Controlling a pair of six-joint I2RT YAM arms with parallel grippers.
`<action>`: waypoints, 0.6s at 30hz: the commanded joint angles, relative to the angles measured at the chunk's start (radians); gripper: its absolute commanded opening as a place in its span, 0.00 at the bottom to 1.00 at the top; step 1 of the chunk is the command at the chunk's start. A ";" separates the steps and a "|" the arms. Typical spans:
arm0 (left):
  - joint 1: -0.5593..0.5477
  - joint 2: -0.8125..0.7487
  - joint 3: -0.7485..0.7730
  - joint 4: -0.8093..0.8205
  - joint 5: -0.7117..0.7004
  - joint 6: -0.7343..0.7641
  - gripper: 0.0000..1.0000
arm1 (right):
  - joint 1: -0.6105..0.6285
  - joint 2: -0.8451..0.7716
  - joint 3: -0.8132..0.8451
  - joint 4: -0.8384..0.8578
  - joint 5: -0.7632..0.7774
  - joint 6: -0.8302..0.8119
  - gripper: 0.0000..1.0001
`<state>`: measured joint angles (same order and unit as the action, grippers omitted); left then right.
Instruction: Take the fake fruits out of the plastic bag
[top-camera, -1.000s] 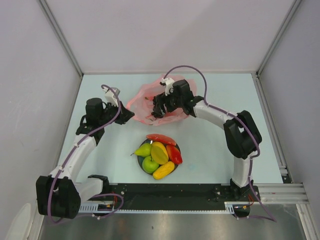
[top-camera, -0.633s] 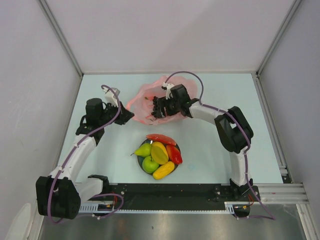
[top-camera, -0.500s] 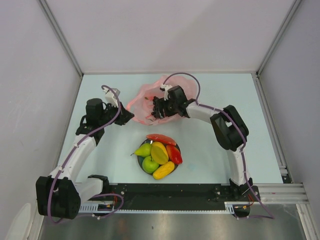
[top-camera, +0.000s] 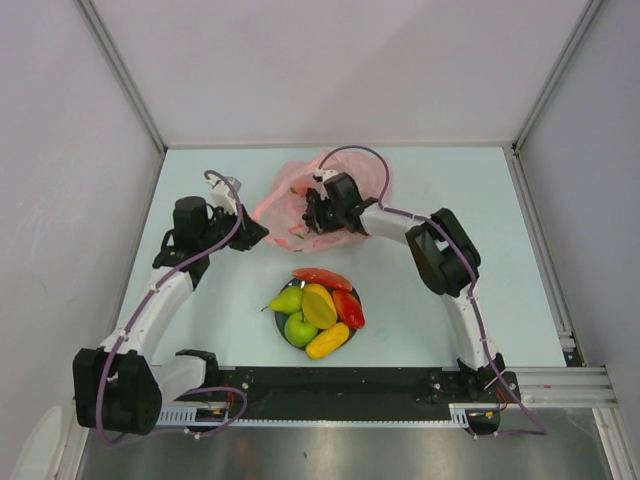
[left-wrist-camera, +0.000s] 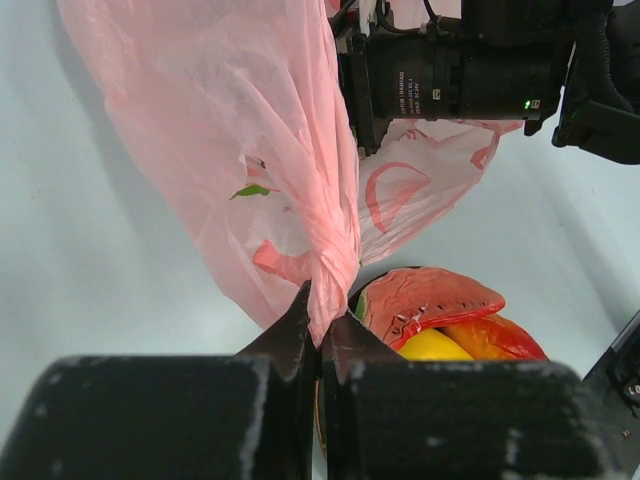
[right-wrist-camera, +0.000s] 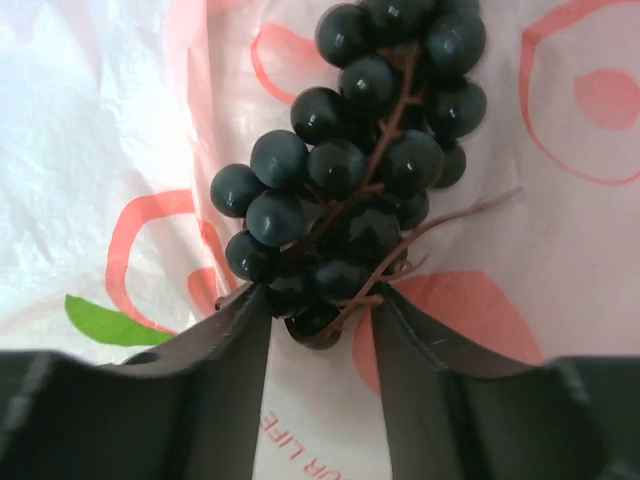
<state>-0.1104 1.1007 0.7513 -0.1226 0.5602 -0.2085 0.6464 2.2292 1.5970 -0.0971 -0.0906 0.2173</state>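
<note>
The pink plastic bag (top-camera: 285, 195) lies at the back of the table. My left gripper (top-camera: 260, 232) is shut on a twisted fold of the plastic bag (left-wrist-camera: 270, 150), its tips (left-wrist-camera: 320, 325) pinching the film. My right gripper (top-camera: 312, 214) reaches into the bag's mouth. In the right wrist view a bunch of dark purple grapes (right-wrist-camera: 350, 170) lies on the bag's film (right-wrist-camera: 120, 120), and my right gripper (right-wrist-camera: 320, 305) has its fingers pressed against both sides of the bunch's lower end. Other fake fruits sit on a plate: watermelon slice (top-camera: 322, 277), pear (top-camera: 287, 300), apple (top-camera: 300, 328).
The dark round plate (top-camera: 281, 338) stands in front of the bag, also holding a yellow-orange mango piece (top-camera: 319, 305), a red piece (top-camera: 348, 308) and a yellow piece (top-camera: 327, 341). The watermelon slice (left-wrist-camera: 430, 300) shows just beyond my left fingers. Grey walls enclose the table.
My right arm has moved down deeper into the bag, and its jaws have narrowed onto the grapes. The left gripper has kept its hold on the bag.
</note>
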 joint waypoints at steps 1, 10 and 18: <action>0.014 0.007 0.003 0.017 0.001 0.008 0.02 | 0.021 0.049 0.034 0.000 0.065 -0.010 0.44; 0.037 -0.002 -0.006 0.031 0.001 0.001 0.02 | 0.032 0.026 0.087 0.028 0.048 -0.070 0.09; 0.054 -0.009 -0.023 0.072 0.007 -0.015 0.02 | 0.025 -0.080 0.115 0.023 -0.035 -0.163 0.00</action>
<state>-0.0673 1.1088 0.7315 -0.1066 0.5587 -0.2104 0.6731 2.2501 1.6596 -0.0887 -0.0803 0.1169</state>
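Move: Just beyond the half-open right fingers, inside the bag, lies the black grape bunch, its middle about 4 cm ahead and 2 cm left, at fingertip height or 1 cm lower; its stem end is already between the tips. The watermelon slice is some 12 cm back and 2 cm right of this hand, the mango about 18 cm back and 2 cm right. From the left hand the grapes lie roughly 14 cm ahead, 9 cm right and 17 cm below. Closing on the stem end of the grapes, the right fingers pinch it while the hand eases left and a little forward, then starts up, about 2.5 cm in all; the wrist tips up and turns counter-clockwise by some 5 degrees each. The left hand keeps its shut hold on the bag's edge and drifts about 1.5 cm left, sinking slightly. ##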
